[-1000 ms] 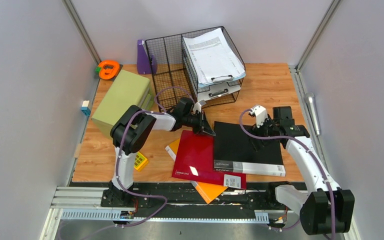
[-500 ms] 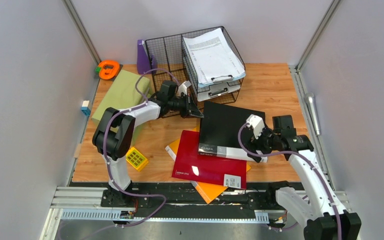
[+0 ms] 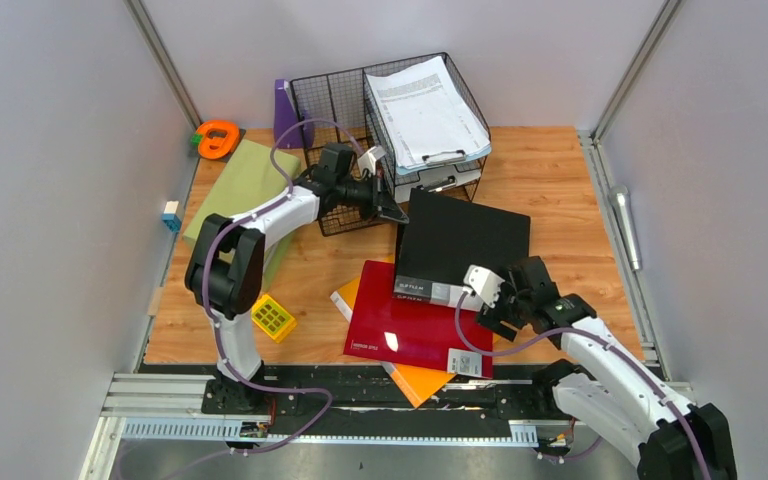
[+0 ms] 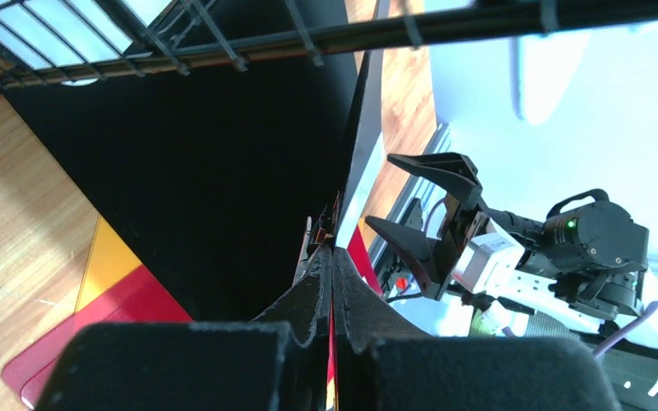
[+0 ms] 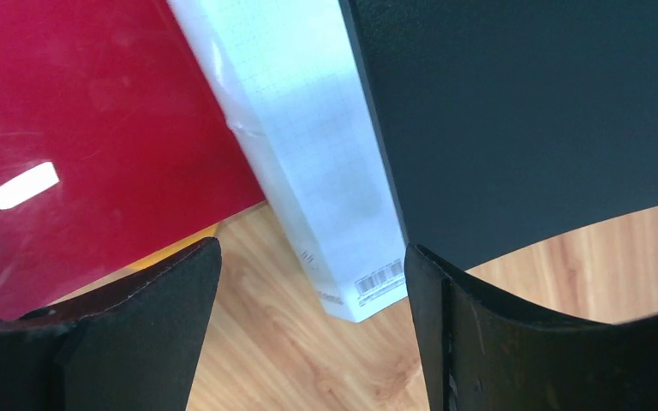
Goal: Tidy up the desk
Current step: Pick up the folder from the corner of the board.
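Note:
On the wood-grain desk a black folder with a white spine lies skewed, its near edge resting on a red folder. My left gripper is beside the wire basket and shut on the black folder's far left corner. In the left wrist view the pinched jaws meet the folder's thin edge. My right gripper is open at the spine's near right end. The spine's corner lies between its fingers, untouched.
An orange folder lies under the red one. A paper tray stands inside the basket. A green box, yellow block, orange tape dispenser and purple holder are to the left. A silver cylinder rests by the right rail.
The left gripper has drawn the black folder's corner away toward the basket, turning the folder. The right gripper has come from the folder's far right side to its near spine corner, staying open.

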Motion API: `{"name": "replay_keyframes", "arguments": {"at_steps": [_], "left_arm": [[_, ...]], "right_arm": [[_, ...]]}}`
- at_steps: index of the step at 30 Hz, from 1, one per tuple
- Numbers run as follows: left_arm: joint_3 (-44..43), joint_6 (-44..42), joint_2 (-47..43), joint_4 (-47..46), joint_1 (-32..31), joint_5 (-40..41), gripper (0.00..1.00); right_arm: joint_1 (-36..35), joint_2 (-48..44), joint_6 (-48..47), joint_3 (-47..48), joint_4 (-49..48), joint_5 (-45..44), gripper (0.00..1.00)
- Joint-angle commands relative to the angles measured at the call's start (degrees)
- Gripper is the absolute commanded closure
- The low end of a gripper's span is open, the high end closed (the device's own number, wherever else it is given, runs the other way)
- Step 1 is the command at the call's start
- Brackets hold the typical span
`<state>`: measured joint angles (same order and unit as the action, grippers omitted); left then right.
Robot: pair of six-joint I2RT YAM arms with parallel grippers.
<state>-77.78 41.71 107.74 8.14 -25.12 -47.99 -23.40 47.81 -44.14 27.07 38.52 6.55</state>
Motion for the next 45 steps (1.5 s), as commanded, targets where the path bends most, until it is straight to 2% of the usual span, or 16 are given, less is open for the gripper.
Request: {"name": "replay_keyframes", "arguments": {"at_steps": [1,6,19,31,35,38,42,45], "left_arm": [[-3.31,-0.69,0.99,3.07,-0.01,-2.82,1.00],[-6.27,1.43,3.08,5.91,-0.01,-4.67,1.00],[-10.46,8.67,7.61,5.43,0.08,-10.11,1.00],[-6.04,20.42,8.63,-6.94,0.08,-14.50,1.00],[-4.28,20.32,7.43,-7.26,0.08,-14.51,1.00],[-3.43,19.28,6.69,-6.60,0.08,-14.50,1.00],[-3.41,15.04,5.49,-3.13,0.08,-14.46,1.00],[-5.87,5.86,4.88,5.65,0.08,-13.51,1.00]], "right_arm": [[-3.24,-1.67,-2.29,-1.94,-11.70,-6.51,0.21],[-7.89,-1.83,-0.70,-2.07,-14.56,-6.29,0.21],[-17.62,4.06,1.82,-2.92,-23.70,-6.53,0.23],[-25.08,9.31,-1.45,-8.12,-35.27,-20.91,0.23],[-25.30,11.38,-3.34,-9.19,-43.01,-27.77,0.28],[-25.34,10.76,-4.83,-9.15,-46.51,-31.17,0.37],[-25.29,6.41,-5.42,-8.02,-46.72,-33.05,0.57],[-24.85,3.32,-5.88,-7.43,-45.56,-33.02,0.73]]}}
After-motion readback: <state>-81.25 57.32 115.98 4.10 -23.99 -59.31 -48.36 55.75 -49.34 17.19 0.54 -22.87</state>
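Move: The black folder's spine, the right hand's goal, has its middle about 6 cm ahead, 8 cm left and 2 cm below that hand. The red folder lies some 16 cm left, 1 cm ahead and 4 cm below it. The left hand already pinches the black folder's raised left edge near the far corner; from there the spine's middle is roughly 14 cm back, 14 cm right and 14 cm lower, the wire rack's middle 15 cm ahead, 1 cm left and some 6 cm below. Leftward first, about 8 cm and slightly forward along the black folder's spine, the right hand then pushes a few centimetres forward while edging back right. It tilts some 30 degrees so the fingertips swing outward, and the wide fingers close halfway around the spine. The left hand keeps its pinch, drifting slightly right and tilting about 20 degrees. ##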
